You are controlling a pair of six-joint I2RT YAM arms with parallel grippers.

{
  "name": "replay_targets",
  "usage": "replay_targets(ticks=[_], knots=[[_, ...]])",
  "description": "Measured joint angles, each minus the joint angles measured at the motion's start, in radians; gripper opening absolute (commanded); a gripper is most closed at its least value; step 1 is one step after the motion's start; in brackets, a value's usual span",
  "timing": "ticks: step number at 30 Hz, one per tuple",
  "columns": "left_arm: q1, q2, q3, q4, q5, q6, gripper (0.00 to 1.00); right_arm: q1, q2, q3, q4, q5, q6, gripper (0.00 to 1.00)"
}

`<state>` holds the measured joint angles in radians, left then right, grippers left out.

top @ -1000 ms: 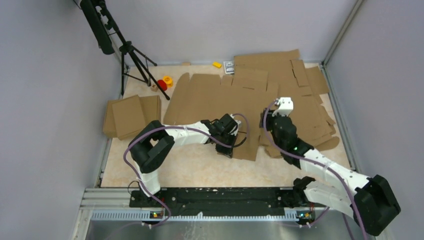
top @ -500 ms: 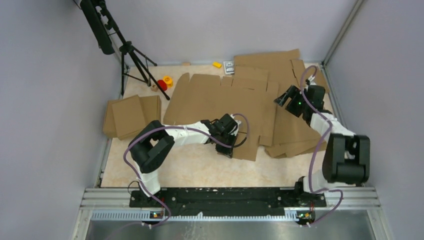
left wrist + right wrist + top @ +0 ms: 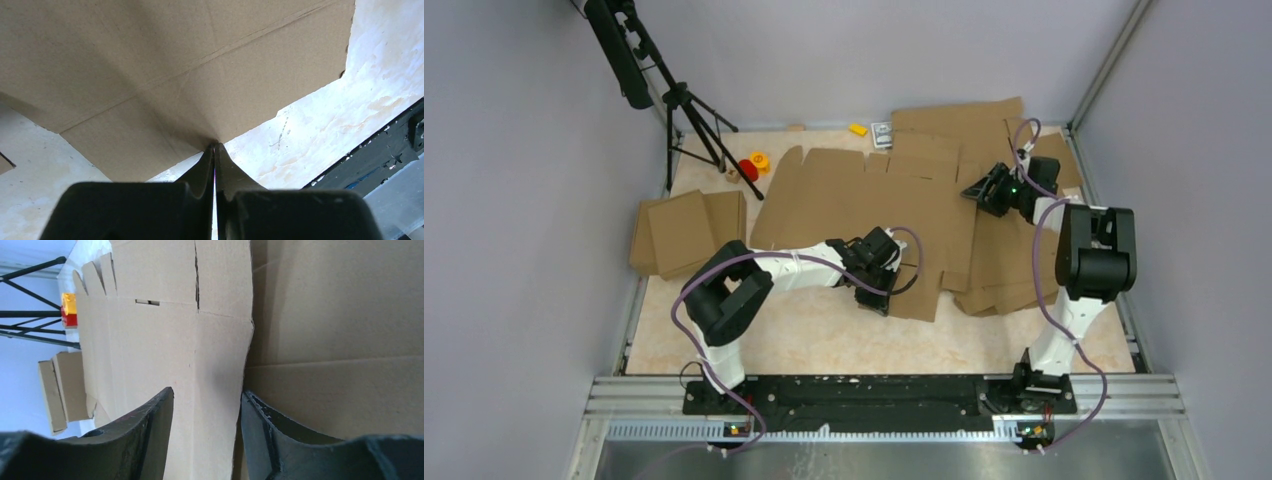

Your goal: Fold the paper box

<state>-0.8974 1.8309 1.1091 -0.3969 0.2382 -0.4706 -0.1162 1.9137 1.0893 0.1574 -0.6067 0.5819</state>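
Observation:
The paper box (image 3: 854, 200) lies flat and unfolded in the middle of the table, a large brown sheet with creases and slotted flaps. My left gripper (image 3: 874, 285) is shut on its near edge; in the left wrist view the closed fingertips (image 3: 215, 147) are at the cardboard (image 3: 175, 60)'s outer edge, away from the long crease. My right gripper (image 3: 986, 192) is open at the box's right edge. In the right wrist view my right gripper (image 3: 207, 400) straddles the right flap of the box (image 3: 165, 340), one finger above the flap, the other at its edge.
A pile of like brown slotted sheets (image 3: 1014, 240) lies under and right of the box, also in the right wrist view (image 3: 340, 315). Smaller cardboard pieces (image 3: 686, 232) sit at the left. A black tripod (image 3: 689, 110), red and yellow toys (image 3: 754, 165) and a yellow block (image 3: 857, 129) stand at the back.
My right arm has come down and moved towards the back of the table, and its gripper now sits at the box's right edge. The left gripper has not moved.

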Motion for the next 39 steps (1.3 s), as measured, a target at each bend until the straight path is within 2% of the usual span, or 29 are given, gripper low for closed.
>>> replay_targets(ticks=[3,9,10,15,19,22,26,30,34,39], knots=[[0.0,0.0,0.0,-0.001,0.0,0.0,0.0,0.0,0.026,0.019,0.013,-0.036,0.006,0.38],[0.0,0.002,0.003,-0.006,-0.001,0.001,0.0,0.0,0.106,0.059,0.073,-0.114,0.047,0.03],[0.0,0.002,0.003,-0.006,-0.001,0.001,0.0,0.0,0.109,0.059,0.072,-0.118,0.049,0.0],[0.0,0.002,0.013,-0.03,-0.014,0.004,0.0,0.023,0.066,0.06,0.007,-0.07,-0.003,0.0],[0.0,-0.006,0.037,-0.071,-0.036,0.013,0.0,0.093,-0.076,0.059,-0.068,0.063,-0.095,0.0],[0.003,-0.05,0.042,-0.097,-0.05,0.014,0.08,0.183,-0.201,0.052,-0.082,0.177,-0.164,0.0],[0.02,-0.167,0.039,-0.11,-0.054,0.004,0.24,0.271,-0.362,-0.029,-0.025,0.304,-0.218,0.0],[0.038,-0.334,-0.001,-0.11,-0.08,-0.01,0.34,0.291,-0.478,-0.183,0.06,0.402,-0.25,0.0],[0.077,-0.489,-0.089,-0.111,-0.121,-0.018,0.39,0.297,-0.534,-0.302,0.114,0.471,-0.305,0.0],[0.178,-0.588,-0.17,-0.133,-0.182,-0.017,0.51,0.309,-0.626,-0.414,0.23,0.489,-0.397,0.0]])
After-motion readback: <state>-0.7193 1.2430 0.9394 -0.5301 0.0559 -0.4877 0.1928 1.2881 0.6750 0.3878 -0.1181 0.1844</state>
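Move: The right side panel's outer edge sits just inside the half-open right fingers, about 1 cm ahead, 1 cm left and 1 cm below them. The slotted far flap is some 9 cm ahead and 13 cm left of that hand; the cardboard stack's middle is about 9 cm to its right and 3 cm back. The shut left fingers rest on the near flap's edge, its middle roughly 2 cm ahead and 2 cm right, with a small flap about 7 cm ahead and 9 cm left. Keep the shut left fingertips on the near flap while the right gripper eases a little forward and left and pinches the side panel's edge. Raise that edge about 12 cm, going left and then back, tipping the hand up. As it rises, lift the left hand clear by some 12 cm, then swing it left over the near side, opening halfway. ##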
